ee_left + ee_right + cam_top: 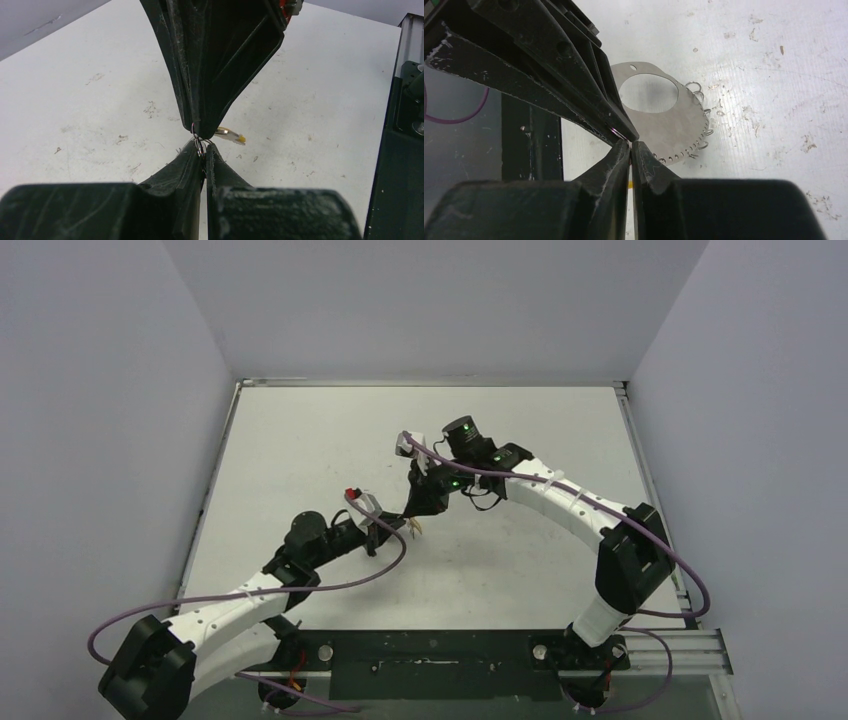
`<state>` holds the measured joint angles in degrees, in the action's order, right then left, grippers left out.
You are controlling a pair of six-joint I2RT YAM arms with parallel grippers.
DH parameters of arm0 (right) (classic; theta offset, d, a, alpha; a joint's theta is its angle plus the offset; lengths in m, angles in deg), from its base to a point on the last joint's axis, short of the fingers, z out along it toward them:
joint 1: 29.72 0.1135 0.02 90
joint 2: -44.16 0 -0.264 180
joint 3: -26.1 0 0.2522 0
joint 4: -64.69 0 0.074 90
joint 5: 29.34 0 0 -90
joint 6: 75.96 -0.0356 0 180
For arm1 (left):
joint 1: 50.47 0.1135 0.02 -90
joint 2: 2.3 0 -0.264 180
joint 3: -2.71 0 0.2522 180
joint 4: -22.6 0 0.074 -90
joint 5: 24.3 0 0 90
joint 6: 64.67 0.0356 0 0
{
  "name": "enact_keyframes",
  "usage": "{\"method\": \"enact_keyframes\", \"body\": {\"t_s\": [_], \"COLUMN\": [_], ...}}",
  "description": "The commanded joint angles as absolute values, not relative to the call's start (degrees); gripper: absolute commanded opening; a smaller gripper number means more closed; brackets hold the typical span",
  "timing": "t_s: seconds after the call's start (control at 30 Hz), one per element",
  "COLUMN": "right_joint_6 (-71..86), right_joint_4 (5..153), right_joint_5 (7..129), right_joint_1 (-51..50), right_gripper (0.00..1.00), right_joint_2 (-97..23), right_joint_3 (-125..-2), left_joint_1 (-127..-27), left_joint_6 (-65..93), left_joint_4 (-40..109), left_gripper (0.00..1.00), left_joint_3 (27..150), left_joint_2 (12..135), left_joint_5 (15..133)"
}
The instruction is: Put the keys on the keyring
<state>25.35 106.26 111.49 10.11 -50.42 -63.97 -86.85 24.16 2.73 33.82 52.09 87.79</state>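
Note:
My left gripper point(403, 523) point(204, 147) and right gripper point(418, 508) point(630, 145) meet tip to tip just above the middle of the table, both shut. A small thin wire ring point(196, 137) runs between the two pairs of tips and looks pinched by both. From it hangs a tiny key point(231, 134) point(417, 528) with a silvery blade and a yellow head. The keyring point(674, 125), a flat silvery piece with a large round hole and small rings along its curved edge, lies on the table just beyond the tips. The top view hides it under the arms.
The white table point(300, 440) is scuffed and walled on three sides. A black base rail point(430, 665) point(400, 150) runs along the near edge. Purple cables point(330, 585) loop off both arms.

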Motion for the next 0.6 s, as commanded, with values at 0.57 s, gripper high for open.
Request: {"method": "enact_keyframes", "body": {"t_s": [0.57], "right_joint_6": [28.78], "right_joint_4": [96.74], "right_joint_5": [116.58], "right_joint_1": [7.2], "right_gripper": [0.49], "right_joint_2": [-45.14], "right_joint_3": [-58.97], "left_joint_1": [-86.58], "left_joint_6": [29.58], "left_joint_4": [-6.78], "left_gripper": [0.0], "left_joint_3": [31.46], "left_joint_2": [49.1], "left_joint_5": [90.44]}}
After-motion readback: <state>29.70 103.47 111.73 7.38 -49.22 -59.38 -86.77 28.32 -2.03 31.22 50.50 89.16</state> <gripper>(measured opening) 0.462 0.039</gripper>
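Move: My right fingers are still shut on the small wire ring, about 1 cm to the left of their grip point; my left fingers pinch that ring too, with it some 1 cm to the right of theirs. From my right hand, the yellow key hangs about 2 cm below, 1 cm back and 1 cm to the right. The ring plate, held by my left hand, has its middle about 5 cm left, 2 cm ahead and 4 cm below my right hand. I let the wire ring go with my right hand, spreading its fingers to nearly half open while easing them down and to the right, a little forward as well, some 3 cm away from the ring, then starting to rise slightly at the end. My left hand stays almost in place, fingers shut on the ring and plate edge, rolling by roughly 5 degrees. ##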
